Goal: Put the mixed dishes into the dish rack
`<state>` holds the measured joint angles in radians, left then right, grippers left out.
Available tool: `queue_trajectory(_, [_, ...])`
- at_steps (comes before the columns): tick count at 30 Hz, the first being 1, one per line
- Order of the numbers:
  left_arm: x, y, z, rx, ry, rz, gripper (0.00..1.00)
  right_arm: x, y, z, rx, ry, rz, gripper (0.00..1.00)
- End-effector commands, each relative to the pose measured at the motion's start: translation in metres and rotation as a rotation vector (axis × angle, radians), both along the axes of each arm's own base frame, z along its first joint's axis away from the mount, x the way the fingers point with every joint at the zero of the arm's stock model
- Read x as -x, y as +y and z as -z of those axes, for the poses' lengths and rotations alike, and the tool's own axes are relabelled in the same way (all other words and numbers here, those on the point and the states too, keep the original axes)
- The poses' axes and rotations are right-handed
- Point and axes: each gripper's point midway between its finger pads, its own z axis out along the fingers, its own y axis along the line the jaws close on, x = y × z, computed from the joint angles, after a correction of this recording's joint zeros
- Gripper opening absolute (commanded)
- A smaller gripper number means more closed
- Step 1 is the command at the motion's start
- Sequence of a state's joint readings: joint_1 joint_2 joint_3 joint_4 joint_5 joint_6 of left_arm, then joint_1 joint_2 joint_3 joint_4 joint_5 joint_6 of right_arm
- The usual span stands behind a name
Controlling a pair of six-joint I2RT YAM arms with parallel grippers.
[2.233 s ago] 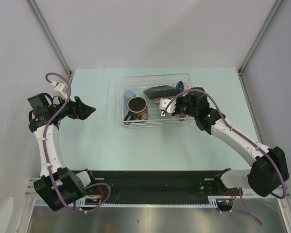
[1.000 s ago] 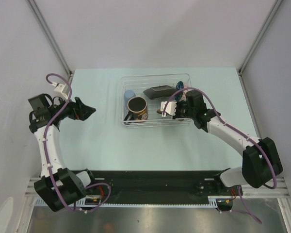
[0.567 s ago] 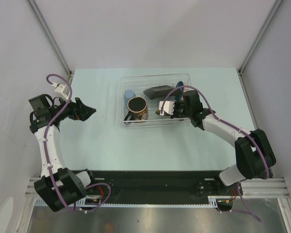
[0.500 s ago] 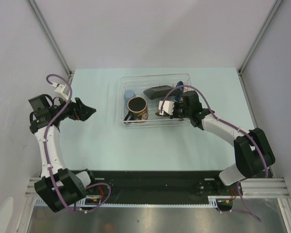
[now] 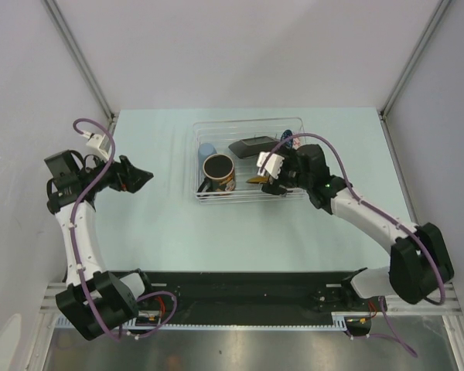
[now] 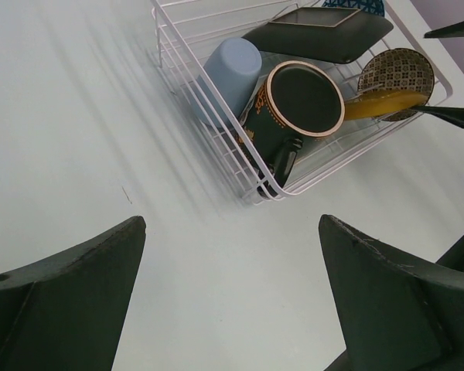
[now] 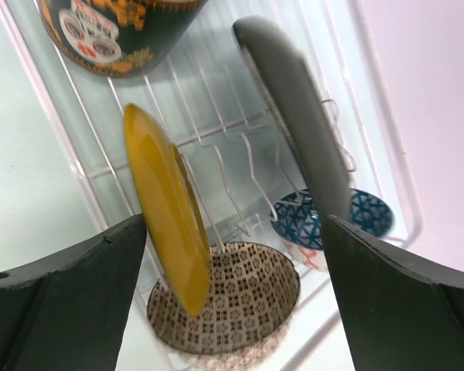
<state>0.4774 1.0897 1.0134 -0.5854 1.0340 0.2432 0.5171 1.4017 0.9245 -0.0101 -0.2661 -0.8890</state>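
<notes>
The dish rack [image 5: 196, 164] holds the mixed dishes: pale blue cup [image 5: 206, 150], dark floral mug [image 5: 218, 171], black square plate [image 5: 252, 145], blue patterned bowl [image 5: 288, 137] and yellow saucer [image 5: 257, 179]. In the right wrist view the yellow saucer [image 7: 166, 212] stands on edge against the rack wires, over the brownish bowl [image 7: 247, 309]. My right gripper [image 7: 236, 224] is open around the saucer, neither finger pressing it. The black plate [image 7: 294, 108] and blue bowl [image 7: 340, 220] lie beyond. My left gripper [image 5: 143, 177] hangs open and empty over the table, left of the rack [image 6: 209, 131].
The left wrist view shows the mug [image 6: 298, 100] standing upright beside the blue cup [image 6: 232, 62] in the rack's near end. Grey walls with metal rails close in the table on both sides. The black base rail runs along the near edge.
My right gripper has opened and let go of the yellow saucer, which now stands on edge in the rack. The left arm has not moved.
</notes>
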Motion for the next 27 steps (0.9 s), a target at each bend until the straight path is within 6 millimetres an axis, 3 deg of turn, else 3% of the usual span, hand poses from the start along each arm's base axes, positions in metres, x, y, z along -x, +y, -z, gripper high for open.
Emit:
queue_trajectory(1, [0.003,-0.005,-0.016,0.006,-0.064,0.035,0.99,0.027,0.001,-0.064,-0.139,-0.055,0.022,1.00])
queue_trajectory(3, [0.003,-0.005,-0.016,0.008,-0.064,0.036,0.99,0.041,0.002,-0.071,-0.199,-0.007,0.042,1.00])
queue_trajectory(5, [0.003,-0.007,-0.016,0.013,-0.066,0.045,0.99,0.054,0.000,-0.093,-0.290,0.010,0.067,1.00])
queue_trajectory(8, [0.004,-0.007,-0.014,0.011,-0.057,0.044,0.98,0.061,-0.013,-0.115,-0.573,0.168,0.300,1.00])
queue_trajectory(13, [0.008,-0.012,-0.002,-0.021,-0.026,0.046,0.96,0.083,-0.020,-0.097,-0.706,0.431,0.431,1.00])
queue_trajectory(18, [0.017,-0.036,0.008,-0.100,-0.021,0.076,0.96,0.096,-0.019,-0.072,-0.749,0.631,0.554,1.00])
queue_trajectory(23, [0.015,-0.053,0.012,-0.114,-0.019,0.089,0.96,0.099,-0.032,-0.082,-0.798,0.610,0.612,1.00])
queue_trajectory(27, [0.012,-0.054,0.009,-0.084,-0.002,0.076,0.97,0.097,-0.037,-0.090,-0.813,0.570,0.615,1.00])
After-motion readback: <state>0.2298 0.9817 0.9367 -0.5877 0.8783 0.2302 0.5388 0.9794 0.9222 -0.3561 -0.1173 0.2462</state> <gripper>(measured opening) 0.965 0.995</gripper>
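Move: The yellow plate just released in the rack lies about 3 cm back and 2 cm left of the right hand, some 6 cm below. From that hand the patterned bowl is about 7 cm right and 1 cm back, the dark plate 8 cm ahead and 3 cm left, and the mug 15 cm left and 1 cm back, all lower. From the left hand, the yellow plate is roughly 36 cm right, 4 cm ahead and 14 cm below. Lift the open right gripper about 11 cm, clear of the yellow plate it has already released, drawing it back over the rack's front rim. Keep going back to some 10 cm in all while sinking about 5 cm, and roll the wrist some 65 degrees clockwise as seen along the fingers, which stay wide open. Late on, swing the open left gripper some 5 cm right, towards the rack. ##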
